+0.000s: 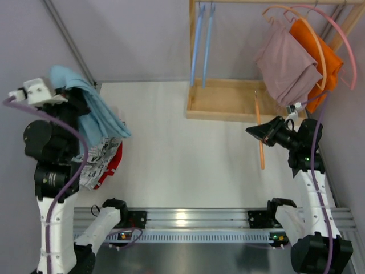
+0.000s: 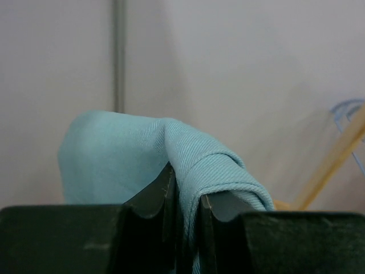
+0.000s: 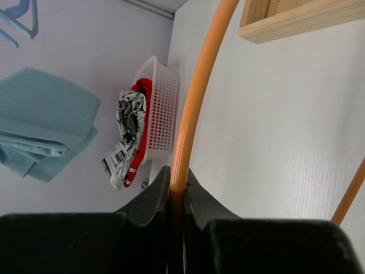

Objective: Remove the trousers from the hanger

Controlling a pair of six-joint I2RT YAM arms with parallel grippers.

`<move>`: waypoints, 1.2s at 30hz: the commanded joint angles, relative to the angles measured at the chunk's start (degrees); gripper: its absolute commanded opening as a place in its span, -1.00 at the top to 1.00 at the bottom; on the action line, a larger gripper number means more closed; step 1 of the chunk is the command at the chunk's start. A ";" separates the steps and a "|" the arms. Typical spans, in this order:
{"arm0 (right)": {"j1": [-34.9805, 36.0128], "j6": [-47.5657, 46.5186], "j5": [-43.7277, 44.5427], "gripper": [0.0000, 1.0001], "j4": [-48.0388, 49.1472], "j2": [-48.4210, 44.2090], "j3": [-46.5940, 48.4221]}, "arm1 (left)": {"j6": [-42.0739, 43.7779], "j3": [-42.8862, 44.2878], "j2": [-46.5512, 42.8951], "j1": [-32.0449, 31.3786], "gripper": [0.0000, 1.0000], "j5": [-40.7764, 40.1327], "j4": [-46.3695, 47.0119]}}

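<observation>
My left gripper (image 2: 187, 194) is shut on a fold of the light blue trousers (image 2: 131, 154). It holds them raised at the left (image 1: 97, 111), off any hanger, and they drape down over the basket. My right gripper (image 3: 178, 182) is shut on a bare orange hanger (image 3: 199, 85), which is held low over the table right of centre (image 1: 260, 142). At the back right, dusty mauve trousers (image 1: 288, 65) and orange trousers (image 1: 325, 57) hang on hangers on the rack.
A white basket (image 3: 162, 108) at the left edge holds red trousers (image 1: 114, 160) and white trousers with black print (image 1: 97, 162). The wooden rack base (image 1: 222, 100) stands at the back. Two bare blue hangers (image 1: 202, 40) hang from its rail.
</observation>
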 commanded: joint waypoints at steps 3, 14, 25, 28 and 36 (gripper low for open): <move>0.63 -4.18 -1.15 1.00 0.61 -2.16 4.28 | -4.65 0.61 -9.07 13.58 1.00 -3.53 5.63; 1.68 -6.03 -1.33 1.00 -1.86 -1.63 9.56 | 7.56 -6.69 -15.05 23.19 1.00 -18.21 2.20; 3.70 -6.03 0.52 1.00 -3.79 -2.95 14.21 | 14.32 -25.84 -7.50 23.19 1.00 -5.93 17.01; 4.76 -6.20 1.22 1.00 -4.32 -3.03 15.27 | 13.54 -27.87 -0.68 23.19 1.00 -3.11 22.13; 7.48 -7.26 3.68 1.00 -4.67 -2.16 17.90 | 9.23 -26.64 17.89 23.10 0.74 -0.64 25.14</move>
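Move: The left hand, holding the blue trousers, has the white basket about 13 cm to its left, 4 cm ahead and some 46 cm below. In the basket, the red trousers lie about 10 cm left, 2 cm ahead, and the black-and-white pair 8 cm left, 4 cm back. From the right hand, holding the bare orange hanger, the free rail is roughly 24 cm ahead, 15 cm left, 38 cm up; the blue hangers hang just left of it, and the pink trousers 20 cm ahead, 7 cm right, 18 cm up. Keeping its pinch on the blue trousers, the left hand first swings back about 14 cm and to its left, then reverses forward and sinks to bring them over the basket, ending some 25 cm lower with the fingers tipped down about 30 degrees and turned counter-clockwise. Meanwhile the right hand, still gripping the empty orange hanger, lifts it about 8 cm, easing slightly back and left and tipping its fingers up a little. ##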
